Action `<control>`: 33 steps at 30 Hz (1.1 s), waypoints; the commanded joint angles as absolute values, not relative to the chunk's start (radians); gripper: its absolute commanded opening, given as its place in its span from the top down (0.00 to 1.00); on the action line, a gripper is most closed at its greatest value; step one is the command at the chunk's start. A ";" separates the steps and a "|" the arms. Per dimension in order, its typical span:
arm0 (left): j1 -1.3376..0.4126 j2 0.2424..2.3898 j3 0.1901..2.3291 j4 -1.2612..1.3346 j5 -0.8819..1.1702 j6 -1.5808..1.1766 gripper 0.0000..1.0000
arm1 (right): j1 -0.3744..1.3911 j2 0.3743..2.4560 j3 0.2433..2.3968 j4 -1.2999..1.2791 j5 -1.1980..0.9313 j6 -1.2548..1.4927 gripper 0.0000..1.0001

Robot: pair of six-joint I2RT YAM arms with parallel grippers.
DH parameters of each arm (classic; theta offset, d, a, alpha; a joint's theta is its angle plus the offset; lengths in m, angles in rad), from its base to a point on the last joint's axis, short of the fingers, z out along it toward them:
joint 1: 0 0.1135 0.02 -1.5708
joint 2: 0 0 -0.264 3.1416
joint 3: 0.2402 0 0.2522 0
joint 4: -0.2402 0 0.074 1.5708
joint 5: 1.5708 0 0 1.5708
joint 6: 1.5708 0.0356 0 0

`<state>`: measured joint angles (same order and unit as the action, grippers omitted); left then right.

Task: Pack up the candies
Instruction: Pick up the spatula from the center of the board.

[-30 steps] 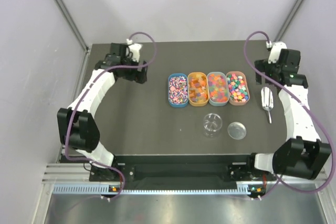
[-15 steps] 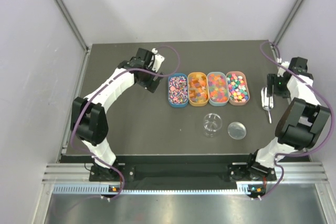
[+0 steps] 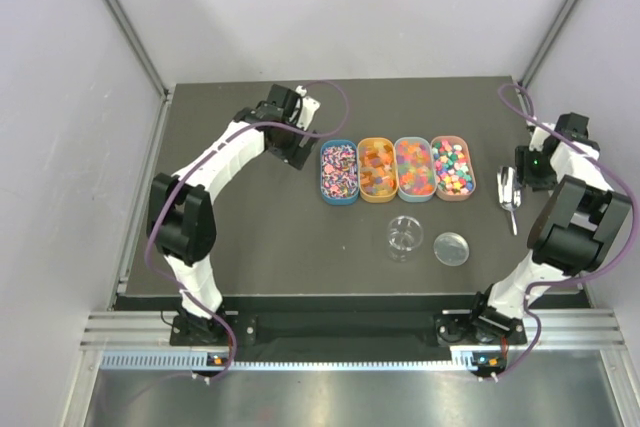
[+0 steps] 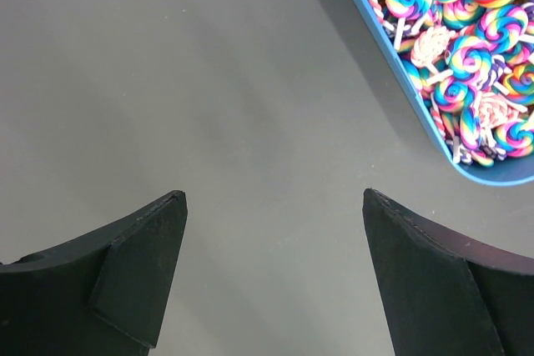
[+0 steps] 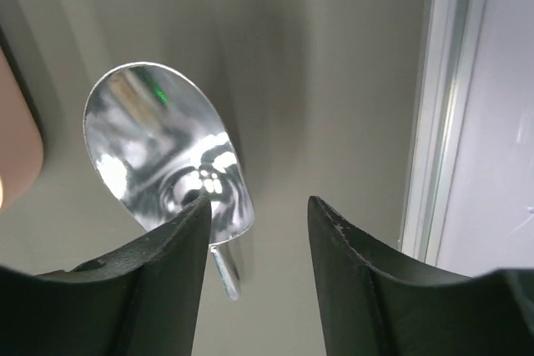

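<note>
The candies fill a row of oval trays at mid-table: pink-black-white bits [image 3: 339, 169], orange-yellow gummies [image 3: 377, 167], rainbow gummies [image 3: 415, 167] and multicoloured pieces [image 3: 453, 166]. My left gripper [image 3: 302, 154] hovers open just left of the blue tray [image 4: 399, 89], whose swirled candies [image 4: 467, 56] show at upper right; nothing is between its jaws [image 4: 274, 193]. My right gripper [image 3: 527, 175] hangs over the silver scoop [image 3: 508, 193]. In the right wrist view its jaws [image 5: 259, 199] stand apart, with the scoop's bowl [image 5: 163, 152] ahead and its thin handle [image 5: 225, 277] beside the left finger.
A clear round jar [image 3: 403, 235] stands in front of the trays with its lid [image 3: 451, 248] lying to its right. The table's right edge and metal rail [image 5: 425, 122] run close beside the right gripper.
The left arm has swung in towards the blue tray. The right arm has moved towards the front of the table and down over the scoop, and its jaws have narrowed.
</note>
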<state>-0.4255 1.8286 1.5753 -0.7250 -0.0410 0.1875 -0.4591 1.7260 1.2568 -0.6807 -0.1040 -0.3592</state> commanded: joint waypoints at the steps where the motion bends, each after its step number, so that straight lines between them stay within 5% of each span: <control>1: -0.433 1.853 1.629 -0.732 -0.021 0.178 0.09 | -0.468 1.720 1.244 -0.666 -0.144 -0.374 0.52; 18: -0.439 1.924 1.704 -0.750 -0.043 0.190 0.09 | -0.474 1.792 1.242 -0.680 -0.201 -0.394 0.78; 23: -0.440 1.940 1.733 -0.759 -0.040 0.193 0.10 | -0.474 1.787 1.253 -0.692 -0.190 -0.403 1.00; 33: -0.459 1.895 1.830 -0.743 0.130 0.187 0.05 | -0.454 1.599 1.442 -0.915 -0.276 -0.505 1.00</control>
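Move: The spatula lies about 3 cm below the right gripper, some 4 cm to its left, with its middle roughly 2 cm back. Its scoop is by the fingertips and its handle points back towards the base. The pink candy tub stands about 16 cm left and 2 cm ahead, and the round lid lies some 17 cm left and 13 cm back. From the left gripper, the spatula is about 46 cm right, 9 cm back and 10 cm lower. Sink the half-open right gripper about 2.5 cm, easing it left onto the right rim of the spatula's scoop. Close the fingers until they pinch the thin metal, then draw straight up some 3 cm, drifting slightly back and left. Meanwhile bring the open, empty left gripper right and a little forward towards the blue candy tub. ##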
